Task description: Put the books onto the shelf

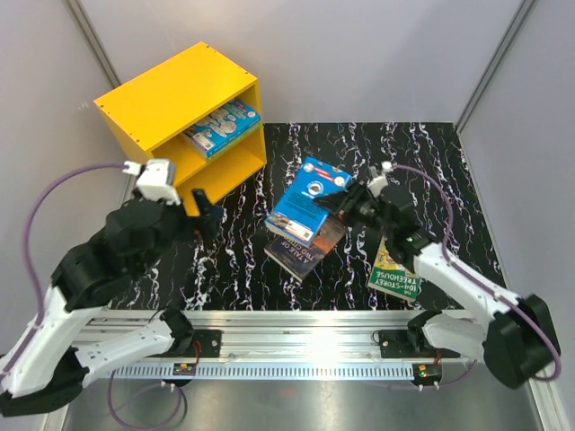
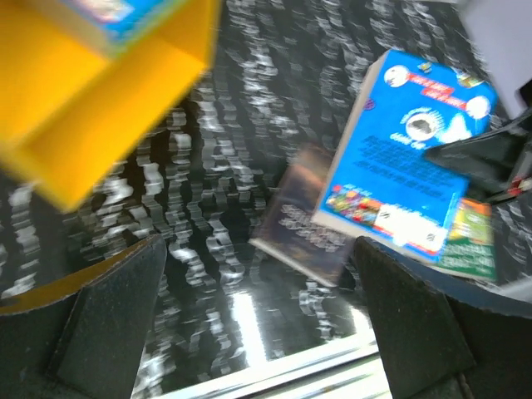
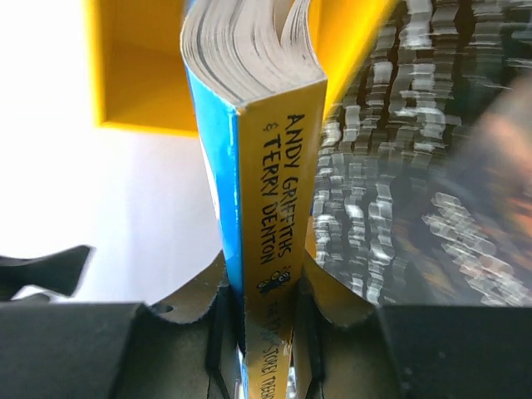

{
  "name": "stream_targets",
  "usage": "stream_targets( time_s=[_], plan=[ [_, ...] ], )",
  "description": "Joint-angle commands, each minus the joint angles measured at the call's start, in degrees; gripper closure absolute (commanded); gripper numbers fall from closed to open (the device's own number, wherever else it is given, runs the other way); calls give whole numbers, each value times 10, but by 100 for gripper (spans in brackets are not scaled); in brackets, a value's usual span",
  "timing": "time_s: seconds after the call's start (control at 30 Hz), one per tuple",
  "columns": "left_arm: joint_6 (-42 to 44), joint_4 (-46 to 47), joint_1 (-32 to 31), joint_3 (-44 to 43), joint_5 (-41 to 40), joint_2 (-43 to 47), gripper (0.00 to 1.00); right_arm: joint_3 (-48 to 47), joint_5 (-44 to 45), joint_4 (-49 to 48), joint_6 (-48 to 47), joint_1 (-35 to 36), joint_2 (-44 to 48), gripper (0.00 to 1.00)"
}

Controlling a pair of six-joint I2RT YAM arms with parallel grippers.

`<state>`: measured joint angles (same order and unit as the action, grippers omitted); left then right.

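The yellow shelf (image 1: pixel 171 94) stands at the back left with one blue book (image 1: pixel 221 127) lying in its upper compartment. My right gripper (image 1: pixel 346 203) is shut on a second blue book (image 1: pixel 310 199), held tilted above the dark book (image 1: pixel 304 250) that lies on the table. In the right wrist view the held book's yellow spine (image 3: pixel 270 208) sits clamped between the fingers of the right gripper (image 3: pixel 266 312). The green book (image 1: pixel 395 274) lies flat near my right arm. My left gripper (image 1: pixel 203 212) is open and empty just in front of the shelf, its fingers (image 2: pixel 108 324) wide apart.
The table top (image 1: pixel 413 171) is black with white marbling. A metal rail (image 1: pixel 296 328) carrying both arm bases runs along the near edge. Grey walls close in the back and sides. The left wrist view is blurred and shows the shelf corner (image 2: pixel 83 108) close by.
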<state>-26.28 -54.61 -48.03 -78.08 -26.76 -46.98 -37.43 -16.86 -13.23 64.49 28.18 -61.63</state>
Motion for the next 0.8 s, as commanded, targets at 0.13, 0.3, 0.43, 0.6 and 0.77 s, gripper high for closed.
stream_targets(
  time_s=[0.13,0.3,0.43,0.6,0.77],
  plan=[
    [10,-154,3,11,-146,72,1,-210,-67,-211,51,55,-174,100],
    [1,-164,2,45,-159,109,1,-326,-97,-251,99,61,-295,100],
    [4,-163,2,70,-167,123,1,-397,-101,-244,115,73,-356,100],
    [11,-154,2,94,-175,143,1,-440,-95,-280,147,80,-418,100],
    [21,-147,3,104,-170,158,1,-433,-67,-386,212,81,-472,100]
  ],
)
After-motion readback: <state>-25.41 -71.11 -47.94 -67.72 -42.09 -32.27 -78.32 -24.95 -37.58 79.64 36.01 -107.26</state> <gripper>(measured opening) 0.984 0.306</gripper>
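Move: My right hand already holds the blue book by its right-hand end. The place it is bound for, on the book stack in the yellow shelf's upper compartment, lies about 17 cm ahead and 28 cm to the left, roughly level with the hand. A Tale of Two Cities lies some 22 cm below, 7 cm left; the green treehouse book is 6 cm back, 19 cm right, equally low. From my left hand the stack is about 23 cm ahead, 5 cm right, 11 cm lower. I swing the pinched blue book left and forward to the shelf's upper opening, some 17 cm left and 10 cm ahead, lifting it about 11 cm and then easing down a couple as I slow. My right wrist turns counter-clockwise and rolls its left side up, about 15 to 20 degrees each, grip kept. My empty left hand, still wide open, draws off left, down and slightly back. ##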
